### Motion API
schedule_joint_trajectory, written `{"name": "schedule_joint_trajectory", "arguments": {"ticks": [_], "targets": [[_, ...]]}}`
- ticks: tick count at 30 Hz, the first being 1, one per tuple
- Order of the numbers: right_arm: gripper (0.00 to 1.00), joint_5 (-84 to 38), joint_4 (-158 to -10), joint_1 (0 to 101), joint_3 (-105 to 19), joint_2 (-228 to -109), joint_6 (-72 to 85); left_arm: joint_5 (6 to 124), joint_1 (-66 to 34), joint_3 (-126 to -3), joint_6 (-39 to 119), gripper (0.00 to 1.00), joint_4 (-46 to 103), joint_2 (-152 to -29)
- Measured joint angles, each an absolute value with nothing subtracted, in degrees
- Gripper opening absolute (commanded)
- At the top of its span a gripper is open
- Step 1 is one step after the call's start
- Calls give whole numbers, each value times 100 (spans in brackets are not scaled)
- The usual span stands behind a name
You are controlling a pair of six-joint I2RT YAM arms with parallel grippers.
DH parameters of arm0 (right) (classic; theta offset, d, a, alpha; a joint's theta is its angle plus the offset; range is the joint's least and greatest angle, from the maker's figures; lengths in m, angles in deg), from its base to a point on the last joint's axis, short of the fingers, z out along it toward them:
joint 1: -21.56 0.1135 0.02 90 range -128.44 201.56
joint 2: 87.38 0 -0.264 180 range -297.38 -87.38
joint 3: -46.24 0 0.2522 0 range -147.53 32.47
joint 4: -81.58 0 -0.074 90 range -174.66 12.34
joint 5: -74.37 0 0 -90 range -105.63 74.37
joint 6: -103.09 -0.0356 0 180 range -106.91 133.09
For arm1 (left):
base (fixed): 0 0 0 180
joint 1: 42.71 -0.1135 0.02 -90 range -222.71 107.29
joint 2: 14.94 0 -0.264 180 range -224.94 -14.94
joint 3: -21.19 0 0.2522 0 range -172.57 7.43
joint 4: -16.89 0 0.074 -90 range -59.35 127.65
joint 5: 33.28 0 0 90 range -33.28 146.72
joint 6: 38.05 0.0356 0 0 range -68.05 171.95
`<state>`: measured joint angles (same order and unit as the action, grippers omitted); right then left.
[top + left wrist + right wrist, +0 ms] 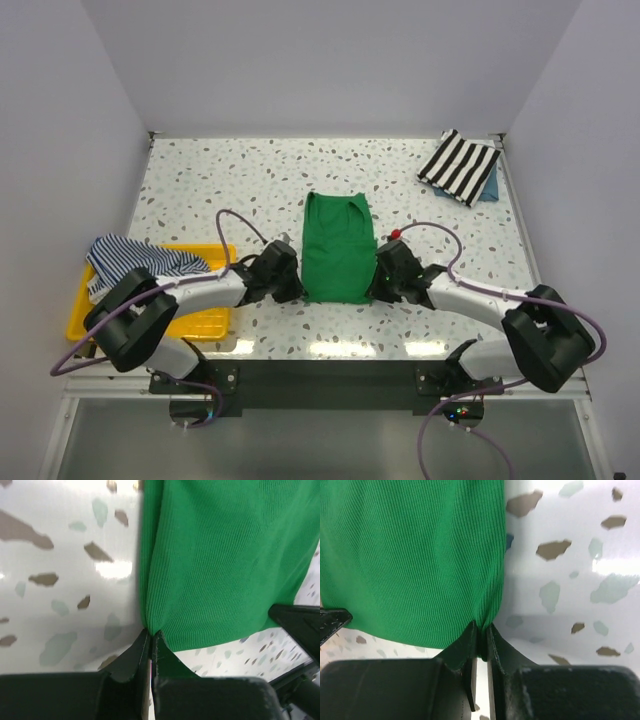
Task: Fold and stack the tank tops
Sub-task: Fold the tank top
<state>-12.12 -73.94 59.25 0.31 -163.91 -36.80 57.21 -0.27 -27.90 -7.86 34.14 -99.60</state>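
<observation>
The bright green tank top (338, 250) lies flat in the middle of the table, already partly folded. My left gripper (299, 288) is shut on its near left corner, the ribbed green cloth (220, 565) pinched at the tips (151, 632). My right gripper (376, 288) is shut on the near right corner, a fold of green cloth (420, 560) caught between its jaws (482, 628). The navy-and-white striped tank top (135, 257) lies crumpled over the yellow tray at the left.
The yellow tray (205, 325) sits at the near left beside the left arm. A folded black-and-white striped cloth (460, 165) lies on something blue at the back right corner. White walls close in the speckled table (240, 180) on three sides.
</observation>
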Motion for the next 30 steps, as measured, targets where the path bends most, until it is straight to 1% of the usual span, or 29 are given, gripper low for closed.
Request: {"name": "schedule_joint_trajectory", "arguments": {"ticks": [6, 12, 16, 19, 22, 25, 30], "targets": [[5, -1216, -6851, 6489, 38, -15989, -3700, 5520, 434, -2619, -596, 0, 4363, -9265], [6, -1201, -6165, 7337, 44, -15093, -3925, 5439, 834, -2558, -578, 0, 5482, -7967], [6, -1061, -5606, 7447, -273, -14728, -4012, 5387, 869, -2744, -611, 0, 6000, -7453], [6, -904, -5356, 7444, -758, -14785, -3999, 5264, 869, -3127, -613, 0, 6247, -7492], [5, -753, -5188, 7383, -1403, -15097, -3907, 5172, 729, -3673, -567, 0, 6341, -7704], [4, -821, -5241, 7053, -1949, -15602, -3711, 5295, 161, -4187, -397, 0, 6227, -8078], [4, -1179, -5444, 5934, -2727, -16686, -3265, 5524, -963, -5054, -73, 0, 5864, -9040]]}}
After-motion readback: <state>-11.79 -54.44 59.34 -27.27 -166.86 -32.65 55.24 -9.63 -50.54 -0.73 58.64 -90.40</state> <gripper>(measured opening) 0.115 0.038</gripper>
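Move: Both hands already grip the near corners of the green tank top, close to the table, and the place they are taking them to is its far end: about 26 cm ahead and 8 cm to the right of the left hand, so 26 cm ahead and 8 cm to the left of the right hand. The yellow bin's middle lies some 34 cm to the left of the left hand, level with it. The striped stack is about 31 cm ahead and 20 cm to the right of the right hand. Keeping the near corners pinched, both hands first draw the tank top back along the table towards the bases by about 8 cm, beginning to rise as that pull runs out. Then they lift to some 12–14 cm above where they began while swinging forward about 14 cm over the cloth towards its far end, drifting a few centimetres left as a pair, with the fingers tipping slightly outward and still shut. ##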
